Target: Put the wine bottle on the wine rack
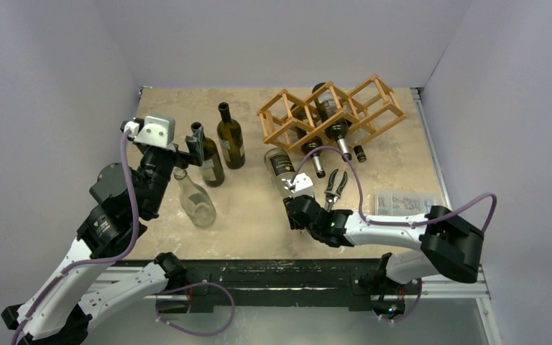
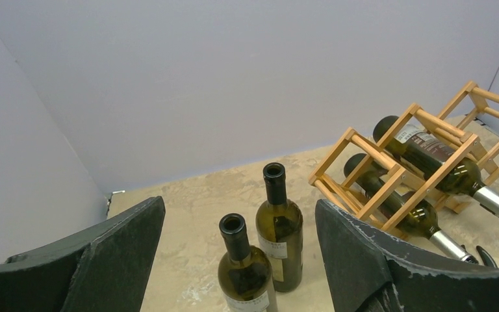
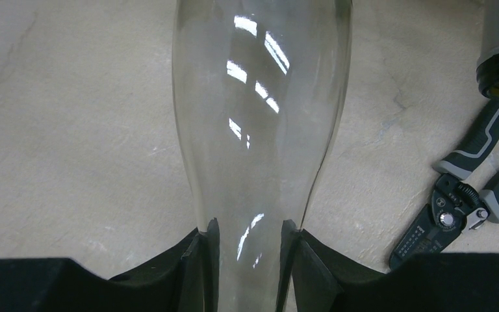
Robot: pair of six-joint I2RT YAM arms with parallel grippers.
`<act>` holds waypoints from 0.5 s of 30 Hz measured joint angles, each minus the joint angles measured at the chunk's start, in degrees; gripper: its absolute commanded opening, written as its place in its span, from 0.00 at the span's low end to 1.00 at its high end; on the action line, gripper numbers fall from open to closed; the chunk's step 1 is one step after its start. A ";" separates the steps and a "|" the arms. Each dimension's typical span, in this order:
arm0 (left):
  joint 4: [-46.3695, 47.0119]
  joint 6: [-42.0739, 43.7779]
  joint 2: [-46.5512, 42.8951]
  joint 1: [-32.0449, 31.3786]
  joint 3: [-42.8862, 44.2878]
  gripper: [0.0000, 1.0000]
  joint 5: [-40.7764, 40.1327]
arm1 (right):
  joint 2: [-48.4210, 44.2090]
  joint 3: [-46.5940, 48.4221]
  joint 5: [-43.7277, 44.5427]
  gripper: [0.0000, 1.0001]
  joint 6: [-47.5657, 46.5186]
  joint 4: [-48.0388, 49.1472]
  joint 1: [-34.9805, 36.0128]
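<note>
My right gripper [image 1: 292, 192] [image 3: 250, 227] is shut on the neck of a clear wine bottle [image 1: 280, 164] [image 3: 260, 97]. The bottle lies with its dark-labelled body pointing away from me, just in front of the wine rack [image 1: 330, 111] [image 2: 429, 140]. The rack is a light wooden lattice at the back right, with two dark bottles [image 1: 328, 108] [image 2: 429, 156] in its cells. My left gripper [image 1: 187, 147] [image 2: 239, 203] is open and holds nothing. It hovers beside the nearer of two upright green bottles [image 1: 210, 158] [image 2: 243, 273].
The second green bottle [image 1: 231, 136] [image 2: 279, 234] stands behind the first. Another clear bottle [image 1: 194, 201] stands near the left arm. Pliers [image 1: 336, 188] [image 3: 458, 208] lie right of my right gripper. A clear plastic box [image 1: 399, 203] sits at the right edge.
</note>
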 measured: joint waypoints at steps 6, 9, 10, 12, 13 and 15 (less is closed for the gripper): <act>-0.02 -0.57 0.09 0.00 0.00 0.85 0.00 | -5.68 -0.52 -3.34 0.00 -1.25 -1.62 0.00; -0.15 -0.79 0.11 0.00 0.00 0.85 -0.02 | -8.94 -0.52 -4.57 0.00 -1.70 -3.21 0.00; -0.15 -0.79 0.11 0.00 0.00 0.85 -0.02 | -10.23 -0.52 -4.83 0.00 -1.88 -3.93 0.02; -0.15 -0.79 0.11 0.00 0.00 0.85 -0.04 | -13.11 -0.57 -5.40 0.00 -2.03 -5.25 0.00; -0.15 -0.81 0.13 0.00 0.00 0.85 -0.02 | -14.49 -0.70 -5.64 0.00 -2.08 -5.46 0.00; -0.17 -0.83 0.13 0.00 0.00 0.85 -0.02 | -17.73 -1.33 -5.88 0.00 -2.29 -5.46 0.00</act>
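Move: The right hand already grips the clear wine bottle by its neck, base end pointing outward; the wine rack's empty left bay lies about 26 cm ahead, 4 cm to the left and some 6 cm higher. The dark bottle in the next bay is roughly 22 cm ahead and 3 cm right, and the pliers 11 cm ahead, 12 cm right, 8 cm below. From the left hand that empty bay is about 22 cm ahead, 26 cm right and 30 cm down. The right hand, keeping its grip on the clear bottle's neck, lifts at a quickening pace by about 6.5 cm while easing some 2 cm back from the rack, so the bottle climbs in front of the left bay instead of going in yet. As it rises, the wrist rolls its left side up by about 10 degrees and turns slightly counter-clockwise, angling the base end left; the fingers don't change their opening. ##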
